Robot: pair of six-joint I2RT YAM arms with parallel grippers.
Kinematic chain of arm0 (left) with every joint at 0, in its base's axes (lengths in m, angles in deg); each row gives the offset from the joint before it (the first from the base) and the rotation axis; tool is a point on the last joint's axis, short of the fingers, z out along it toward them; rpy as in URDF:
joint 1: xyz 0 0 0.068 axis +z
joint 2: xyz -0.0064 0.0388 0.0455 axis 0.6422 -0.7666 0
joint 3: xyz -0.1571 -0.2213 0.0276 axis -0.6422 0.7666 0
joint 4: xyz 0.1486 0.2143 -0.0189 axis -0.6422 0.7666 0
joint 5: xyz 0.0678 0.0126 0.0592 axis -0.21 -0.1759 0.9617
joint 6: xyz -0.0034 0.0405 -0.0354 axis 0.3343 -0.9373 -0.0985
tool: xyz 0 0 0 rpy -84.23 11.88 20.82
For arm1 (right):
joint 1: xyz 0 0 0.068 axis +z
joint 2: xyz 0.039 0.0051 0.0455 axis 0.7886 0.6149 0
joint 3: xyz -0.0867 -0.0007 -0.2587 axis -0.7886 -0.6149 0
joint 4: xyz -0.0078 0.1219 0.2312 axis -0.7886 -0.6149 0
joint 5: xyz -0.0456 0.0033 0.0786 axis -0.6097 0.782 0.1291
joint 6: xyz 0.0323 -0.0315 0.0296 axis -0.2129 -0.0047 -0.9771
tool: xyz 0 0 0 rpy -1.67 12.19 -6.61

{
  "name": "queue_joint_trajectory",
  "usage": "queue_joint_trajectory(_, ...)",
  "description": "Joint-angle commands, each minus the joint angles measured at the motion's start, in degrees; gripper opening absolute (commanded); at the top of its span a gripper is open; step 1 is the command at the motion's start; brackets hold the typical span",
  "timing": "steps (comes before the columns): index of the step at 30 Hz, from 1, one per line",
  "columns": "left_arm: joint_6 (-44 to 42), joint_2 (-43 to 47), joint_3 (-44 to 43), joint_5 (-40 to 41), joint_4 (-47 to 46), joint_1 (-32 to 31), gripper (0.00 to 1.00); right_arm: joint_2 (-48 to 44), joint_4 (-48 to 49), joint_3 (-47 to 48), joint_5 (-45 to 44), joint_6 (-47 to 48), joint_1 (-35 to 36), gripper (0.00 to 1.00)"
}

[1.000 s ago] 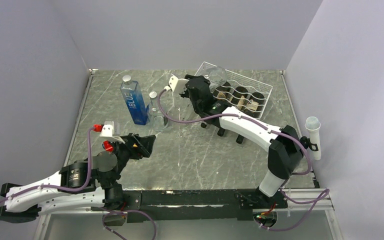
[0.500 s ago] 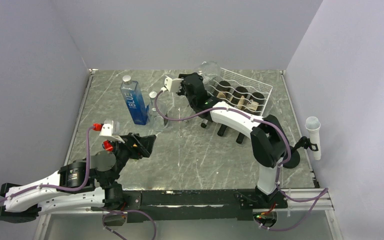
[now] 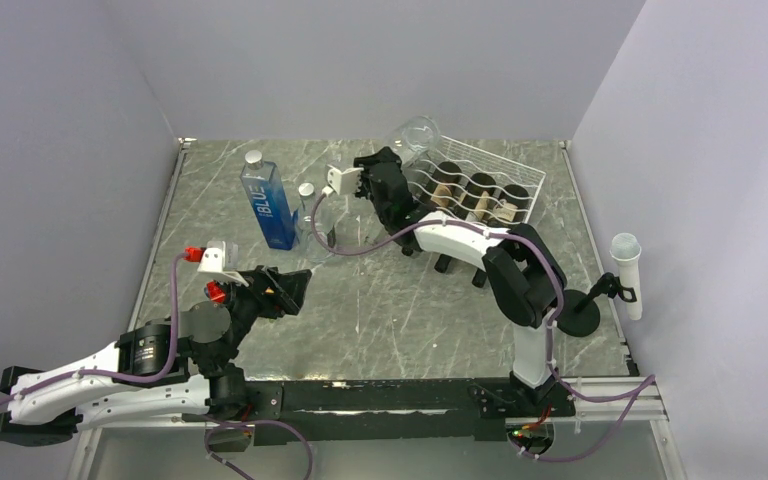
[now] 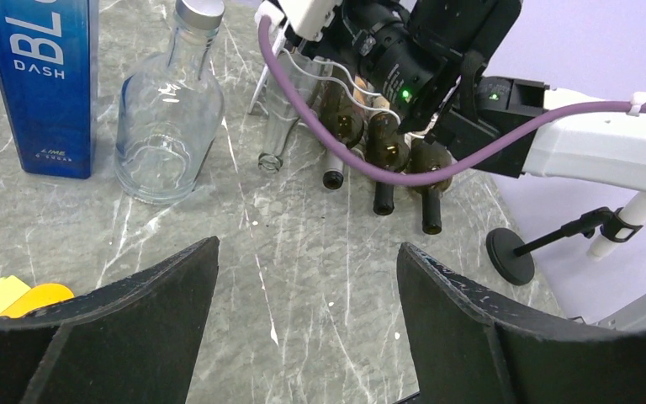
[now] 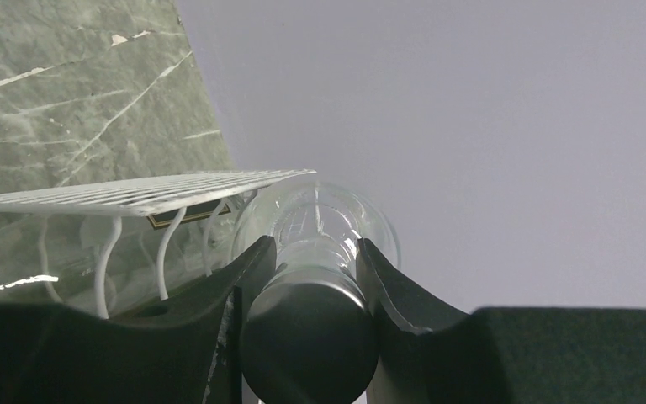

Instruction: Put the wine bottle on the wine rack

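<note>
The wine bottle (image 3: pixel 415 133) is clear glass with a black cap. My right gripper (image 3: pixel 382 180) is shut on its neck and holds it tilted, base up and toward the back wall, over the left end of the white wire wine rack (image 3: pixel 490 158). In the right wrist view the fingers clamp the neck (image 5: pixel 320 223) just behind the cap, with the rack's edge (image 5: pixel 135 192) to the left. My left gripper (image 3: pixel 295 285) hangs open over bare table near the front left, its jaws (image 4: pixel 307 278) wide apart and empty.
Three dark bottles (image 4: pixel 384 143) lie in the rack, necks toward the front. A blue square bottle (image 3: pixel 268 205) and a clear flask (image 3: pixel 310 225) stand left of the rack. A white tube on a black-footed stand (image 3: pixel 625 268) is at the right edge.
The right arm has swung the held bottle left and downward, keeping its base above the rack's left end, and its elbow has folded in. The left arm has stayed still.
</note>
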Motion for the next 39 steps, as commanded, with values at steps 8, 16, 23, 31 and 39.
queue_joint_trajectory(8, 0.76, 1.68, -1.47, -0.03, 1.05, -0.22, 0.82, -0.67, 15.41, -6.20, -0.61, 1.49, 0.27, 0.00)
queue_joint_trajectory(16, 0.23, 2.35, -2.47, -0.38, 1.41, -0.21, 0.82, -2.17, 11.21, -9.17, 1.01, -4.80, -0.48, 0.31)
queue_joint_trajectory(23, 0.82, 2.55, -2.95, -0.85, 2.34, -0.22, 0.81, -4.94, 4.91, -11.74, 3.68, -11.31, -1.01, 0.61)
queue_joint_trajectory(31, 0.84, 3.17, -3.49, -1.09, 2.74, -0.26, 0.81, -5.05, 0.06, -13.22, 4.07, -14.98, -2.03, 0.73)
queue_joint_trajectory(39, 0.23, 3.34, -3.88, -1.24, 2.41, -0.22, 0.81, -5.32, -4.87, -11.24, 3.46, -21.74, -3.12, 0.89)
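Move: The right hand already grips the silver-capped clear bottle by its neck. The middle of its place in the rack's leftmost upper slot lies about 6 cm ahead, 6 cm to the right and 7 cm below. Another clear bottle lies beneath, some 4 cm back, 3 cm right and 16 cm down; the nearest green bottle is roughly 2 cm back and 14 cm right, 15 cm down. From the left hand the slot is around 38 cm ahead, 22 cm right, 14 cm below. Down about 8 cm and some 3 cm back towards the base, the right hand lowers the neck of the clear bottle to the rack's upper wires, pausing briefly on the way, then opens its fingers wide and lets go of the cap as it sinks further. Over the second half the wrist tips down and rolls slightly, together around 15 degrees, with a small drift right at the end. ##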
